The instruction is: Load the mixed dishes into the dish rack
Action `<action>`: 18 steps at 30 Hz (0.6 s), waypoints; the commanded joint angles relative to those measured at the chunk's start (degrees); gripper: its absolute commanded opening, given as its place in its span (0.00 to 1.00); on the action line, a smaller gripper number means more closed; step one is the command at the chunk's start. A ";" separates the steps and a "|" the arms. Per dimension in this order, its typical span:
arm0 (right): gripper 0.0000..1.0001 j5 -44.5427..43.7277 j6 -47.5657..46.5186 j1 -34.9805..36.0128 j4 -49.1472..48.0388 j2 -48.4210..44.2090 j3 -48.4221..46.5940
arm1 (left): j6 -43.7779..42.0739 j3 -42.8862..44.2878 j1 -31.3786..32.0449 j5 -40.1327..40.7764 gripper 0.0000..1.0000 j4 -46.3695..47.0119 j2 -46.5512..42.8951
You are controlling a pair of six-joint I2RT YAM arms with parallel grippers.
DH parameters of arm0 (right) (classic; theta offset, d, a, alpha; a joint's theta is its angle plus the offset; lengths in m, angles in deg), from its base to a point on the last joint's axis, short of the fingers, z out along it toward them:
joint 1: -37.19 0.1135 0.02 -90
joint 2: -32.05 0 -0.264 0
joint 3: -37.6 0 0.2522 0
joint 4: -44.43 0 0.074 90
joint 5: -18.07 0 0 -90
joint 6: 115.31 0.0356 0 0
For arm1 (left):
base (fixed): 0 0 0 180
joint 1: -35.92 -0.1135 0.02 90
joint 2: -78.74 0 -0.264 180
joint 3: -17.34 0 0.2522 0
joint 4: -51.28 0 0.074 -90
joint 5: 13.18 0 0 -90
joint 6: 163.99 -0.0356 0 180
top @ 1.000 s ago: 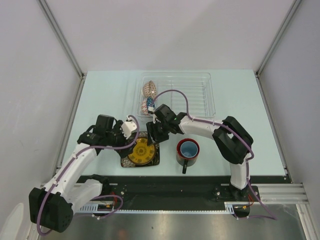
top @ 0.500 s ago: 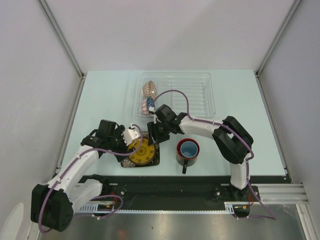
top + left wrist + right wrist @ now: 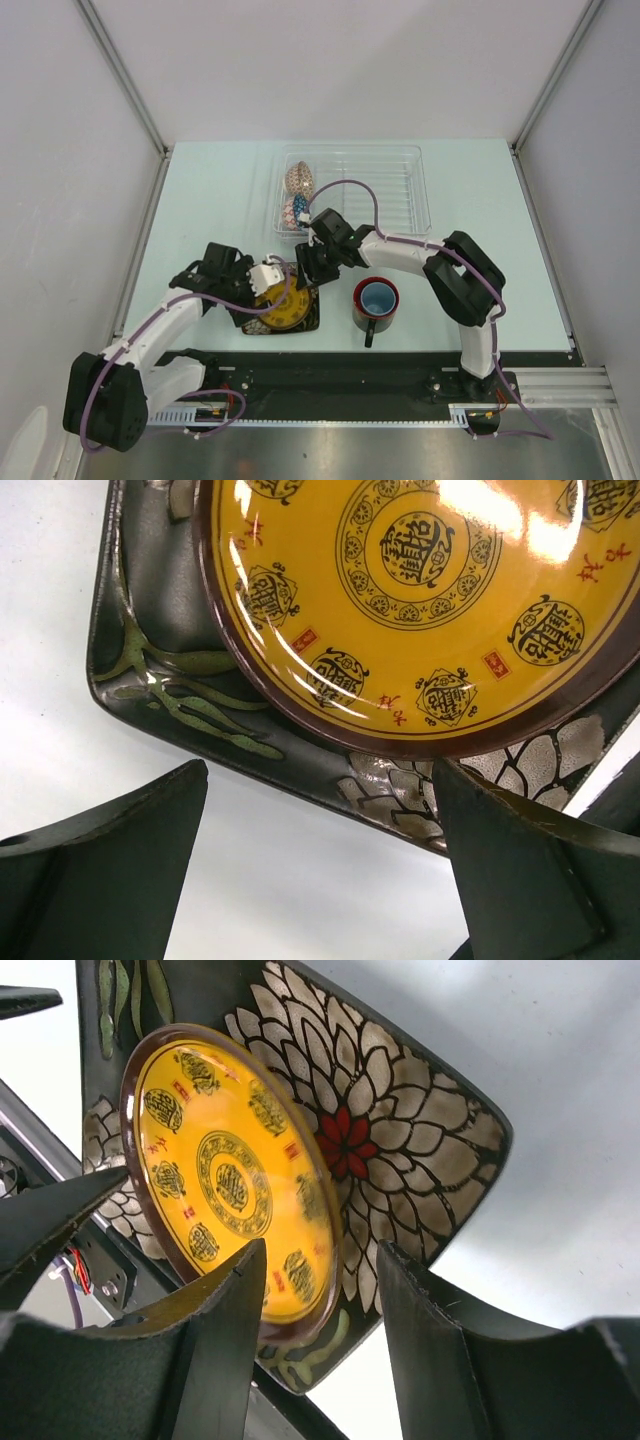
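The square dark plate point(image 3: 301, 319) with a yellow round plate on it lies on the table in front of the dish rack point(image 3: 392, 186). My left gripper point(image 3: 260, 291) hangs open at its left edge, and in the left wrist view the plate point(image 3: 400, 580) fills the top, with the gripper point(image 3: 320, 780) wide open just short of its rim. My right gripper point(image 3: 304, 272) is at the plate's far right part. Its jaws point(image 3: 310, 1255) stand half open on either side of the yellow rim, on the flowered plate point(image 3: 400, 1130), with a gap showing. The red mug point(image 3: 376, 297) stands upright to the right.
Two patterned bowls stand on edge in the rack's left end, a brownish one point(image 3: 298, 180) and a blue-and-pink one point(image 3: 293, 211). The mug's handle points toward the black rail point(image 3: 400, 368) at the table's near edge. Grey walls close in both sides.
My left gripper has swung right and down toward the plate's left edge. The right gripper, the plate and the mug have hardly moved.
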 commanded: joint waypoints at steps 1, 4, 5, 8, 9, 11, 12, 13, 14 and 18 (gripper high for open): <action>0.53 0.56 1.17 0.42 -1.89 1.39 0.12 | -1.36 -1.03 1.26 0.56 1.00 2.83 1.00; 0.53 0.47 1.17 0.68 -1.89 1.83 0.12 | -1.09 -1.38 1.79 0.91 1.00 3.71 1.27; 0.53 0.64 1.34 0.86 -1.89 1.92 0.12 | -1.01 -1.47 1.88 1.09 1.00 3.89 1.35; 0.51 1.34 1.52 0.86 -2.33 1.83 0.12 | -0.57 -1.30 2.32 1.44 1.00 4.50 1.62; 0.45 1.52 1.69 0.77 -2.86 1.83 0.12 | -0.48 -1.12 2.49 1.36 1.00 4.59 1.71; 0.37 2.66 2.22 0.77 -3.21 2.01 0.12 | -0.21 -0.86 2.67 1.44 1.00 5.20 1.79; 0.32 3.10 2.40 0.68 -3.82 2.10 0.12 | -0.21 -0.86 2.76 1.53 1.00 5.38 1.88; 0.30 3.54 2.83 0.68 -4.18 2.27 0.12 | 0.13 -0.77 2.85 1.62 1.00 5.73 1.80; 0.30 4.76 3.10 0.68 -4.44 2.45 0.12 | 0.22 -0.77 2.93 1.62 1.00 5.74 1.97; 0.30 7.76 4.50 0.60 -6.46 3.24 0.12 | 0.66 -0.86 3.28 1.44 1.00 6.09 1.88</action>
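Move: Between the right hand's half-open fingers sits the near rim of the yellow plate, already tipped up a little; its middle is about 7 cm left, 4 cm back and slightly below. The square dish lies under the plate, its middle some 7 cm left, 3 cm back and 3 cm lower, while the mug stands about 15 cm right and 4 cm back. From the wide-open left hand, the plate's middle is some 8 cm right, 1 cm ahead and slightly lower. Closing the right fingers from about half open to a third, the right hand eases about 1.5 cm left, in over the plate, and pinches its rim on that side. Meanwhile the left hand, fingers still wide open, creeps about 1 cm forward and right against the plate's left edge after sinking half a centimetre, with one fingertip staying at the rim. ##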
